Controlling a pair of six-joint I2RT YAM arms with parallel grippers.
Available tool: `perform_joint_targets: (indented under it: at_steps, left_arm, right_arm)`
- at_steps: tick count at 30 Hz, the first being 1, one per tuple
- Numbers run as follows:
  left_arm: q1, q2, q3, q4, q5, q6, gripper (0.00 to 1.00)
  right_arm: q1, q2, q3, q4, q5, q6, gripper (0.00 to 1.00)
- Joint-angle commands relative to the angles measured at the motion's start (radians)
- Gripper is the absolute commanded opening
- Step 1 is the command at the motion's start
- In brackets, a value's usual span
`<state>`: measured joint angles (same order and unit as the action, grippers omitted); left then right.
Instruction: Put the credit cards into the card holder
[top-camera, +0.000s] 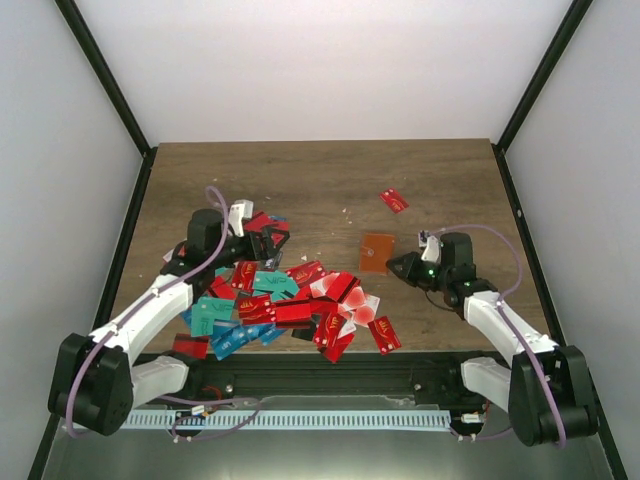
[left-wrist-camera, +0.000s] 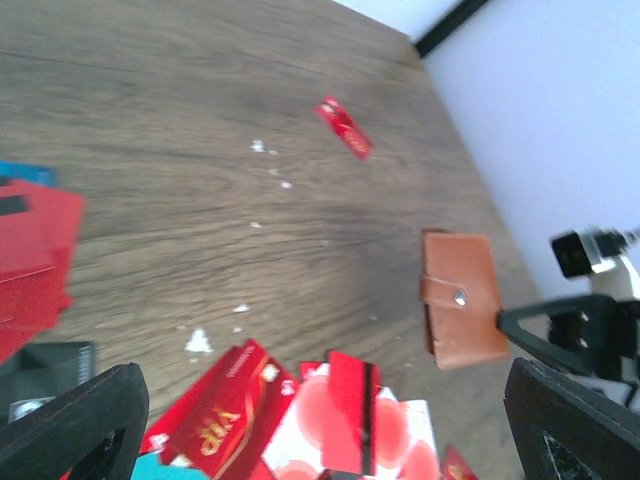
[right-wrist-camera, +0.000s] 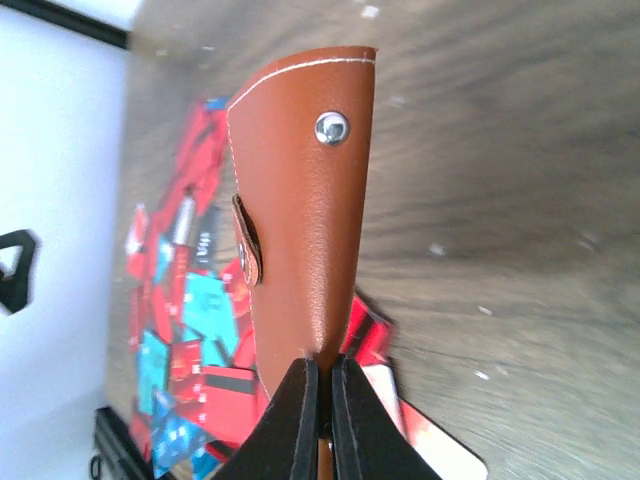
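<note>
The credit cards (top-camera: 285, 300) lie in a loose heap of red, teal and blue at the near left and centre of the table. One red card (top-camera: 394, 200) lies alone farther back. The card holder (top-camera: 376, 252), brown leather with a snap strap, sits folded right of the heap. My right gripper (top-camera: 395, 265) is shut on its right edge; in the right wrist view the fingertips (right-wrist-camera: 305, 400) pinch the card holder (right-wrist-camera: 305, 220). My left gripper (top-camera: 272, 238) hangs open over the heap's far end, with red cards (left-wrist-camera: 350, 410) between its wide fingers (left-wrist-camera: 70, 420) and nothing held.
Small white crumbs (left-wrist-camera: 200, 342) dot the wooden table (top-camera: 320, 175). Black frame posts and white walls close in both sides. In the left wrist view the card holder (left-wrist-camera: 462, 310) and the right gripper (left-wrist-camera: 560, 325) show at the right.
</note>
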<state>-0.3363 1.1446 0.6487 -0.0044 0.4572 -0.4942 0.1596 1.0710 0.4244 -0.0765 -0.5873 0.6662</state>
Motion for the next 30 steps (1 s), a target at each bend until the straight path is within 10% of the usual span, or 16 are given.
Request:
perform_joint_targets:
  at_steps: [1, 23, 30]
  left_arm:
    - [-0.017, 0.025, -0.017, 0.158, 0.213, -0.026, 0.99]
    - [-0.239, 0.209, 0.045, 0.607, 0.350, -0.154, 0.83]
    - [-0.262, 0.205, 0.043, 0.628, 0.328, -0.160, 0.20]
  right_arm:
    - [0.008, 0.007, 0.062, 0.152, -0.193, -0.028, 0.01]
    - [0.143, -0.057, 0.137, 0.360, -0.449, 0.042, 0.01]
    - [0.162, -0.050, 0.142, 0.367, -0.426, 0.049, 0.01]
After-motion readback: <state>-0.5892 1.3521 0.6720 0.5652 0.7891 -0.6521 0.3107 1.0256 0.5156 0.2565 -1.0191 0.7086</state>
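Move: The left hand is empty and wide open; the card holder lies some 23 cm to its right, about 2 cm back and 7 cm lower. The right hand keeps it pinched by a corner, its middle about 3 cm ahead and 4 cm left, about level; the left gripper is roughly 27 cm left, 4 cm ahead and 8 cm up. About 17 cm below the left hand lie a red VIP card, 3 cm right and 4 cm back, and pink-circle cards, 16 cm right and 11 cm back. The left fingers come astride the card holder's left edge and close on it, while the right hand still pinches the opposite side. To meet there, the right hand lifts about 13 cm and carries the holder some 9 cm left, swinging counter-clockwise; the left travels about 13 cm right with some back and up, turning clockwise. Both sets of fingers tip up towards level. ##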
